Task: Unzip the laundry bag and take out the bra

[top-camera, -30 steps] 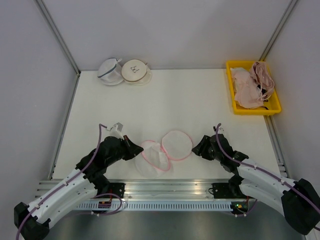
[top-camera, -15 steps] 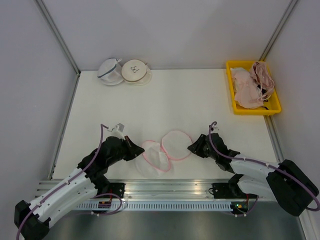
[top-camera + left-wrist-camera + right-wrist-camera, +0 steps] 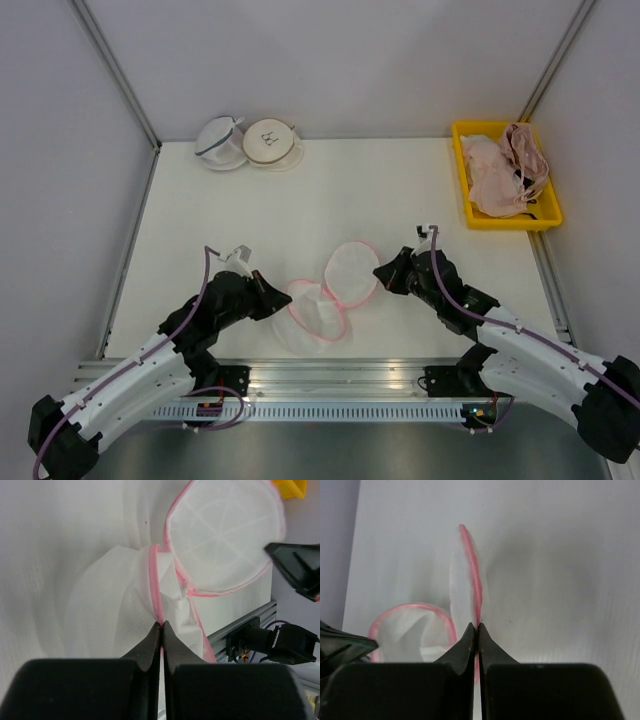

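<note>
The laundry bag (image 3: 312, 320) lies unzipped at the table's near middle, a white mesh pouch with a pink rim. Its round lid half (image 3: 350, 272) stands tilted up on edge. My left gripper (image 3: 284, 300) is shut on the pink rim of the lower half (image 3: 156, 587). My right gripper (image 3: 379, 272) is shut on the lid's pink rim (image 3: 476, 587). Inside the lower half (image 3: 412, 632) only white mesh shows. A dusty pink-brown bra (image 3: 527, 155) with thin straps lies over paler ones in the yellow tray (image 3: 512, 222).
Two other mesh pouches sit at the back left, one with dark trim (image 3: 221, 143) and one beige-rimmed (image 3: 271, 143). Grey walls and metal posts enclose the table. The arms' base rail (image 3: 330, 378) runs along the near edge.
My right gripper went from open beside the lid to shut on its pink rim. It then drew back and up, raising the lid on edge. The left gripper stayed shut on the lower rim.
</note>
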Controlling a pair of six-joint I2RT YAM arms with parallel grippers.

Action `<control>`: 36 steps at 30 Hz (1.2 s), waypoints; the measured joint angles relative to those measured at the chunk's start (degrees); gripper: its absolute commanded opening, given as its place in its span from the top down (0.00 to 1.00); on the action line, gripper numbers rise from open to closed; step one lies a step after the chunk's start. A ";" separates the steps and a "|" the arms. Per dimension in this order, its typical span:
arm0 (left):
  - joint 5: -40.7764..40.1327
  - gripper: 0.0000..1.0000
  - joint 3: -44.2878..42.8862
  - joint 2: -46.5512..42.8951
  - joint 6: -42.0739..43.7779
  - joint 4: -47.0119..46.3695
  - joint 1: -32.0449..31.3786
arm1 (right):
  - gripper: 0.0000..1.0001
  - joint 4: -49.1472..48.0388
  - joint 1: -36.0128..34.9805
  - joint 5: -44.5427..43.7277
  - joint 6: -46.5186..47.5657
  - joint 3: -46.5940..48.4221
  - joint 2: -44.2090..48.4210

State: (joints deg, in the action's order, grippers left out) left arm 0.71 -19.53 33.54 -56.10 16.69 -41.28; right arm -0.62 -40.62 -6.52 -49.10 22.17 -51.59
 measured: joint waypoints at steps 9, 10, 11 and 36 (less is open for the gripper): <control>2.69 0.98 -1.57 6.84 -0.90 -6.56 0.00 | 1.00 12.41 -2.45 -0.85 14.75 20.44 -2.32; 2.97 0.93 -1.97 7.98 -1.11 -7.58 0.00 | 1.00 13.44 -3.39 -0.94 16.13 21.94 -3.48; 3.32 0.86 -2.49 9.25 -1.31 -8.81 0.00 | 0.99 13.94 -4.24 -0.87 17.11 22.91 -4.42; -1.40 0.01 0.20 -9.01 -9.03 -6.69 0.02 | 0.99 23.47 -32.13 -16.85 29.22 35.10 -22.95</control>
State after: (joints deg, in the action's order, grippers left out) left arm -0.69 -19.33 24.53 -65.12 10.00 -41.25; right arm 22.85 -72.75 -23.38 -19.88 57.28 -74.54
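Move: The left hand holds the laundry bag's pink rim. The lid's middle lies about 14 cm to its right, 5 cm ahead and a few centimetres lower; the bag body sits some 5 cm back, 5 cm right and 6 cm below. The right hand pinches the lid's outer edge, the lid's middle about 5 cm to its left, slightly below; the left fingertips are roughly 19 cm left and 4 cm back, the bag body 15 cm left, 10 cm back and lower. Rising about 10 cm with the lid edge still pinched, the right hand then sweeps some 11 cm left and 9 cm back towards the left gripper, sinking a little and turning about 35 degrees counter-clockwise. The left hand first reaches right about 5 cm, spreads its fingers wide, letting go of the bag rim while rising about 7 cm, then swings back left beside the lid. ##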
